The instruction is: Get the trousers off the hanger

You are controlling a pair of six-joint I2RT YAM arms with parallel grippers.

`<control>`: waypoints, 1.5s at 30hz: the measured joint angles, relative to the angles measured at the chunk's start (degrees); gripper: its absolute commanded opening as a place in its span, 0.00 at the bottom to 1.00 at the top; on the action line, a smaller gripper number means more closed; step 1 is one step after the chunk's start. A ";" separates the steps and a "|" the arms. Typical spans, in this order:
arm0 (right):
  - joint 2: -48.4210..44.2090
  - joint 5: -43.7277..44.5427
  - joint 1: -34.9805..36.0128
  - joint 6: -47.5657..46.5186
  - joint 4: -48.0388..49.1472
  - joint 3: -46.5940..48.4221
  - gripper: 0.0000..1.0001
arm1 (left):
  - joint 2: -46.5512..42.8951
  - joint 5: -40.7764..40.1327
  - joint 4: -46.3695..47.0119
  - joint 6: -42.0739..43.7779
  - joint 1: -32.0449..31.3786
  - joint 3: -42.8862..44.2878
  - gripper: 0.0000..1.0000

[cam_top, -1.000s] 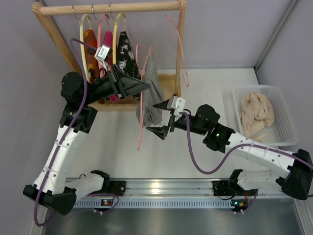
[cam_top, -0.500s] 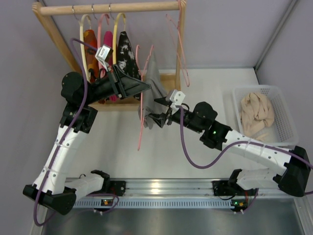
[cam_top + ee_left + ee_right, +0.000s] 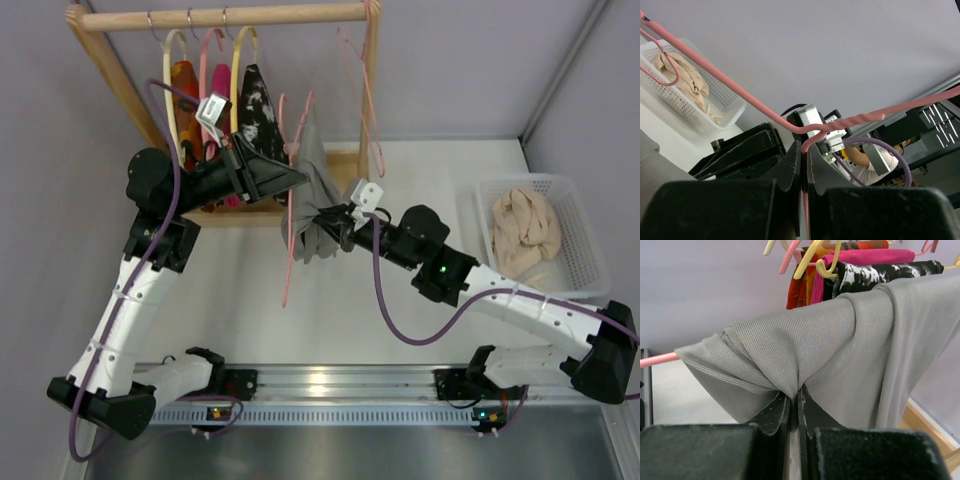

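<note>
The grey trousers [image 3: 312,200] hang folded over the bottom bar of the thin pink hanger [image 3: 288,255], which is held out in front of the wooden rack. My left gripper [image 3: 298,178] is shut on the hanger's wire just below the hook; in the left wrist view the pink wire [image 3: 835,129] runs between the closed jaws [image 3: 804,167]. My right gripper [image 3: 322,218] reaches in from the right and is shut on a pinch of the trousers' fabric [image 3: 830,350] just under the bar. The hanger's pink bar [image 3: 657,360] pokes out at the left of the fabric.
The wooden rack [image 3: 220,15] at the back carries cream and pink hangers with an orange, a magenta and a black-and-white garment [image 3: 255,110]. An empty thin pink hanger [image 3: 365,90] hangs at its right end. A white basket [image 3: 592,262] with beige cloth stands at the right.
My right gripper has moved slightly toward the rack and closed on the fabric, bunching it. The left arm and the hanger have stayed put.
</note>
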 measured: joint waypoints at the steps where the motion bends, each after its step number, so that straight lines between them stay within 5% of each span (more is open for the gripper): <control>1: -0.28 0.00 -0.02 -0.11 -0.35 0.17 0.00 | -0.04 0.02 0.04 0.15 0.00 -0.28 0.00; 24: -7.61 4.02 -0.15 -0.79 -11.28 13.57 0.00 | -2.82 -0.11 1.31 7.61 -0.15 -11.91 0.00; 45: -10.78 5.16 -0.15 -14.01 -8.20 22.38 0.00 | -4.66 -1.42 -1.73 13.18 -0.15 -18.64 0.00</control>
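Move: The grey trousers are pinched in my right hand; their middle lies about 7 cm ahead, 2 cm left and level. The neck of their pink hanger, held in my left hand, is some 15 cm above my right hand, 5 cm left and 3 cm back. The black-and-white garment hangs roughly 20 cm ahead, 13 cm left and 4 cm up. From my left hand the trousers' middle is about 9 cm ahead, 3 cm right and 15 cm down. I pull my two hands apart: with my right fingers keeping their pinch on the trousers I draw the cloth up about 22 cm and some 11 cm to the right, away from the hanger, easing a little back as the fingers tilt upward and the wrist rolls. Meanwhile my left hand keeps the hanger's neck clamped and lowers it about 12 cm, fingertips dipping slightly. ##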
